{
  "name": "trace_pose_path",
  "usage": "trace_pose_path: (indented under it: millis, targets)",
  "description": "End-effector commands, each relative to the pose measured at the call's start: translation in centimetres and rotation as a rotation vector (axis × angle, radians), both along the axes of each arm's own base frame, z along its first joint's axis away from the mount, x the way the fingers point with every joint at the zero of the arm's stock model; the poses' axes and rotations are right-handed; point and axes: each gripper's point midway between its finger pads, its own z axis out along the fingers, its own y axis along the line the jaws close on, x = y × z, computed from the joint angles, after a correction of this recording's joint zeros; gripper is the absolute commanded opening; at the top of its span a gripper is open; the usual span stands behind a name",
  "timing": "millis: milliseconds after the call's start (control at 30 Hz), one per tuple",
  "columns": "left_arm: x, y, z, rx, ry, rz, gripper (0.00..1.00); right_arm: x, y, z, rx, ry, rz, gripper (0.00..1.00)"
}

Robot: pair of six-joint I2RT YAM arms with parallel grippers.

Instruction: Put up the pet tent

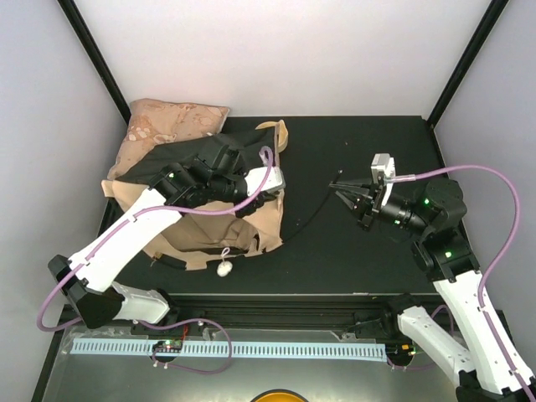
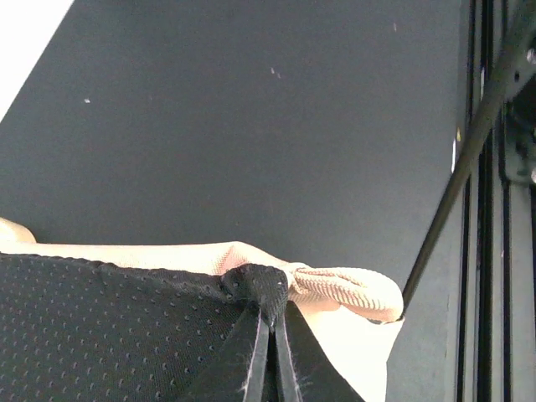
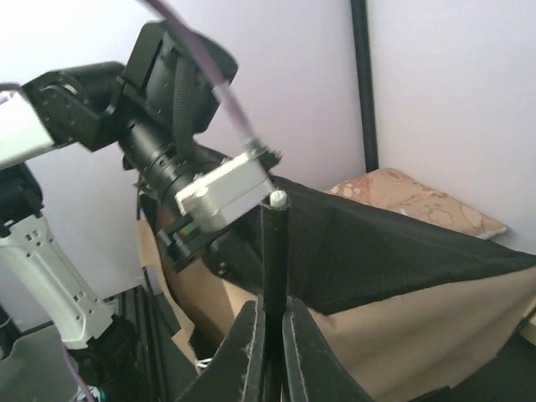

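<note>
The pet tent [image 1: 218, 222] lies slumped at the table's left, tan canvas with its black floor [image 3: 377, 243] turned up. A white ball [image 1: 224, 269] on a string hangs at its near edge. My left gripper [image 1: 278, 180] is at the tent's right side, shut [image 2: 272, 322] on a black corner tab of the dotted floor fabric [image 2: 266, 289], next to a tan webbing loop [image 2: 347, 289]. My right gripper [image 1: 339, 188] is shut [image 3: 270, 306] on a thin black pole [image 1: 306, 219]. The pole's white-tipped end [image 3: 275, 199] sticks out past the fingers away from the tent.
A beige patterned pillow [image 1: 172, 121] lies behind the tent at the back left. The black table top [image 1: 368, 142] stretches to the right and back. A slotted rail [image 1: 234, 347] and cables run along the near edge.
</note>
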Motion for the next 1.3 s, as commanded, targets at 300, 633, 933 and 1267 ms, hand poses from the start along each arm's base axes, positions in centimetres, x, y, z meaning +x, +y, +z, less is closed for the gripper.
trace_pose_path:
  millis: [300,633,933,1267]
  targets:
    - [-2.5,-2.2,18.8,-0.696,0.047,0.03,0.02,-2.5,3.9,-4.6,-0.13,0.083,0.162,0.01]
    - [-3.7,-2.8,18.2,-0.689,0.082,-0.056,0.02,-3.3,6.3,-5.9,-0.182,0.14,0.255,0.01]
    - [-4.1,-2.9,17.9,-0.69,0.119,-0.067,0.02,-3.2,7.2,-6.2,-0.218,0.144,0.275,0.01]
    - [-4.2,-3.0,17.6,-0.686,0.137,-0.074,0.02,-3.1,7.9,-6.5,-0.25,0.153,0.281,0.01]
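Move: The left gripper already pinches the tent's raised corner; the tan corner sleeve sits about 3 cm back from its fingers. The pole tip standing out of the right fingers is about 12 cm to its right, 5 back and 12 higher. The white ball lies some 10 cm back, 11 left and 25 below, the yellow cup roughly 25 ahead and 25 lower. From the right hand the sleeve is about 12 cm left, 2 ahead and 10 below. Keep the left gripper shut on the tent corner and lift it quickly some 12 cm, easing a little right and back while its fingers swing up from steeply down to nearly level. With the pole still pinched, bring the right gripper about 8 cm left, slightly back and down, towards the corner sleeve, turning somewhat counter-clockwise. ##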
